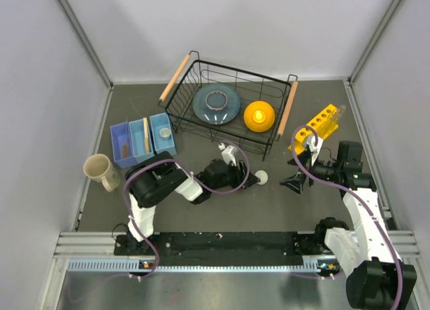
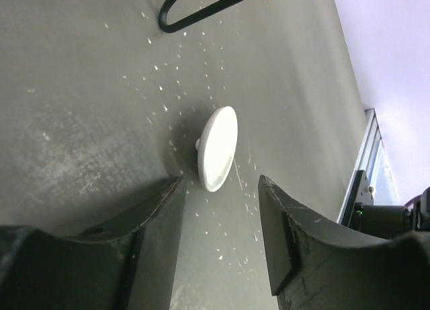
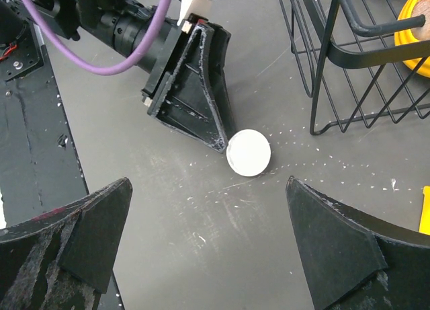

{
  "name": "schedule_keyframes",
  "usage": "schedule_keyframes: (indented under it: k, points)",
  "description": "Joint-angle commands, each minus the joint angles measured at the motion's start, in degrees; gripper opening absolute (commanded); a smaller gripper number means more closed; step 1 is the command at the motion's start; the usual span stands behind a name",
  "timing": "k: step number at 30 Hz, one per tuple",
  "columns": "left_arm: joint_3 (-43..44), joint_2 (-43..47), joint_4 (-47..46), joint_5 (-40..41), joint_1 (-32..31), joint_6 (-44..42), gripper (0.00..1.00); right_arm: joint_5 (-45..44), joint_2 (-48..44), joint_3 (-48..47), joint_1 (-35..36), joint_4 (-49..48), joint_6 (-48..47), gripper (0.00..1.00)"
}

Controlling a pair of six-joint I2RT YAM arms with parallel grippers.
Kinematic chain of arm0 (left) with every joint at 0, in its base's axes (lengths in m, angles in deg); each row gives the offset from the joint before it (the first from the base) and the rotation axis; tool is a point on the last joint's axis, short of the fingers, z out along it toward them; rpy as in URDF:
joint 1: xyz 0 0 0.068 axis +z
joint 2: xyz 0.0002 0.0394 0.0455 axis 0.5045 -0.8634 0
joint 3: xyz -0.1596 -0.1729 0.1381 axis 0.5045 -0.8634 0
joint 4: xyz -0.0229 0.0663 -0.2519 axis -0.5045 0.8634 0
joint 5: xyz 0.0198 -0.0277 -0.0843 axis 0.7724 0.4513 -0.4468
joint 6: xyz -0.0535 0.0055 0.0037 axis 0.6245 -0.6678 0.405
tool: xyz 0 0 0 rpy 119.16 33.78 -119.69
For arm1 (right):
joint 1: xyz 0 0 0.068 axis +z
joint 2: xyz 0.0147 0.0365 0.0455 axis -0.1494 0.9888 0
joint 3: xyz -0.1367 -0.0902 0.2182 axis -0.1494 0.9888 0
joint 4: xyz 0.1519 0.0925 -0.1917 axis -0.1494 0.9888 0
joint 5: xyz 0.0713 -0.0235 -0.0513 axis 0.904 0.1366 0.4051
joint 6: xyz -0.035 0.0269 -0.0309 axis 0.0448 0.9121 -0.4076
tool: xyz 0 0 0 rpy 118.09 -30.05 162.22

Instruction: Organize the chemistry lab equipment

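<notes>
A small white round piece lies flat on the dark table, in front of the basket. My left gripper is low beside it. In the left wrist view the piece sits just beyond the fingertips, and the gripper is open with only bare table between its fingers. My right gripper stands wide open to the right of the piece, empty. The yellow rack lies at the back right. A wooden stick and another white piece rest in the blue bins.
The black wire basket with wooden handles holds a grey-blue plate and an orange bowl; its foot stands close to the piece. Three blue bins and a beige mug are at the left.
</notes>
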State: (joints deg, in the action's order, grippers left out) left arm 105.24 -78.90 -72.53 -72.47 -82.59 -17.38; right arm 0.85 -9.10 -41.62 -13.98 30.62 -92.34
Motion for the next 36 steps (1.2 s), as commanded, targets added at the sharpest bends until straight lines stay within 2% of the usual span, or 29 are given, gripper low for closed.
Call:
schedule_keyframes:
  k: [1, 8, 9, 12, 13, 16, 21, 23, 26, 28, 29, 30, 31, 32, 34, 35, 36]
  points:
    - [1.94, -3.82, -5.84, -0.72, -0.27, 2.97, 0.52, 1.89, -0.66, -1.44, 0.55, -0.91, -1.7, 0.99]
    - [2.2, -4.79, -4.8, -0.19, -0.27, 3.59, 0.37, 1.89, -0.75, -1.44, 0.47, -0.82, -1.88, 0.99]
    - [2.38, -4.71, -4.71, -0.28, -0.27, 3.33, 0.3, 1.98, -0.67, -1.44, 0.55, -0.74, -1.96, 0.99]
    - [2.12, -4.44, -4.88, -0.63, -0.27, 2.98, 0.2, 1.72, -0.75, -1.44, 0.55, -0.73, -2.05, 0.99]
    - [2.11, -4.35, -5.4, -1.24, -0.27, 2.8, 0.12, 1.8, -0.75, -1.36, 0.55, -0.73, -2.05, 0.99]
    - [0.71, -2.69, -7.78, -2.12, -0.27, 1.84, 0.0, 1.63, -0.75, -1.36, 0.55, -0.65, -2.05, 0.99]
    - [-5.25, 5.9, -8.05, -2.92, -0.27, -0.63, 0.0, 1.45, -1.02, -1.27, 0.55, -0.56, -2.23, 0.99]
    - [-7.19, 9.6, -3.84, -2.74, -0.27, -0.89, 0.0, 1.36, -1.19, -1.27, 0.55, -0.47, -2.32, 0.99]
    - [-11.32, 18.74, 6.33, -1.43, -0.18, -0.37, 0.0, 1.19, -1.54, -1.18, 0.47, -0.47, -2.49, 0.99]
    - [-14.49, 27.78, 12.58, 3.04, -0.18, -0.02, 0.0, 1.01, -1.81, -1.27, 0.47, -0.38, -2.58, 0.99]
    - [-15.19, 31.3, 24.01, 5.84, 0.08, 1.29, 0.0, 1.1, -1.89, -1.27, 0.55, -0.38, -2.58, 0.99]
    - [-15.2, 38.2, 29.95, 8.13, 0.26, 4.09, 0.0, 1.01, -1.98, -1.36, 0.55, -0.38, -2.58, 0.99]
    - [-14.94, 41.67, 37.06, 14.16, 0.35, 4.81, 0.0, 1.01, -2.07, -1.36, 0.47, -0.3, -2.58, 0.99]
    - [-14.33, 45.09, 48.01, 17.01, 0.61, 5.34, 0.0, 1.01, -2.25, -1.36, 0.55, -0.29, -2.58, 0.99]
    - [-13.88, 55.38, 56.96, 25.76, 0.79, 6.49, 0.0, 1.01, -2.51, -1.36, 0.55, -0.21, -2.67, 0.99]
    - [-13.27, 62.11, 66.22, 30.17, 0.79, 7.97, 0.0, 1.1, -2.51, -1.44, 0.64, -0.12, -2.67, 0.99]
    - [-12.83, 65.31, 70.57, 34.57, 0.88, 9.29, 0.0, 1.19, -2.6, -1.44, 0.64, -0.12, -2.75, 0.99]
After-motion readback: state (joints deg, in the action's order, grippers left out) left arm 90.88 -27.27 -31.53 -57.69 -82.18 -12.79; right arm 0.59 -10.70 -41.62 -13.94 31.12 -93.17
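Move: The white lid is right at my left fingertips, its middle roughly 3 cm to my right, 1 cm ahead and about 1 cm down. From my left hand, the wire rack's middle lies some 22 cm ahead and 8 cm left, the yellow dish in it about 20 cm ahead and 2 cm right, and the nearest blue bin about 15 cm ahead and 28 cm left. My right hand has the lid about 4 cm ahead, 9 cm left and 13 cm below. I ease my left hand about 1 cm farther right and 1 cm down at the white lid while closing the half-open fingers until they pinch its rim. Then I carry it off, first back, left and up, then more sharply left, some 13 cm left and 9 cm up in all and about 4 cm back, towards the blue bins, turning counter-clockwise about 15 degrees at the end. ##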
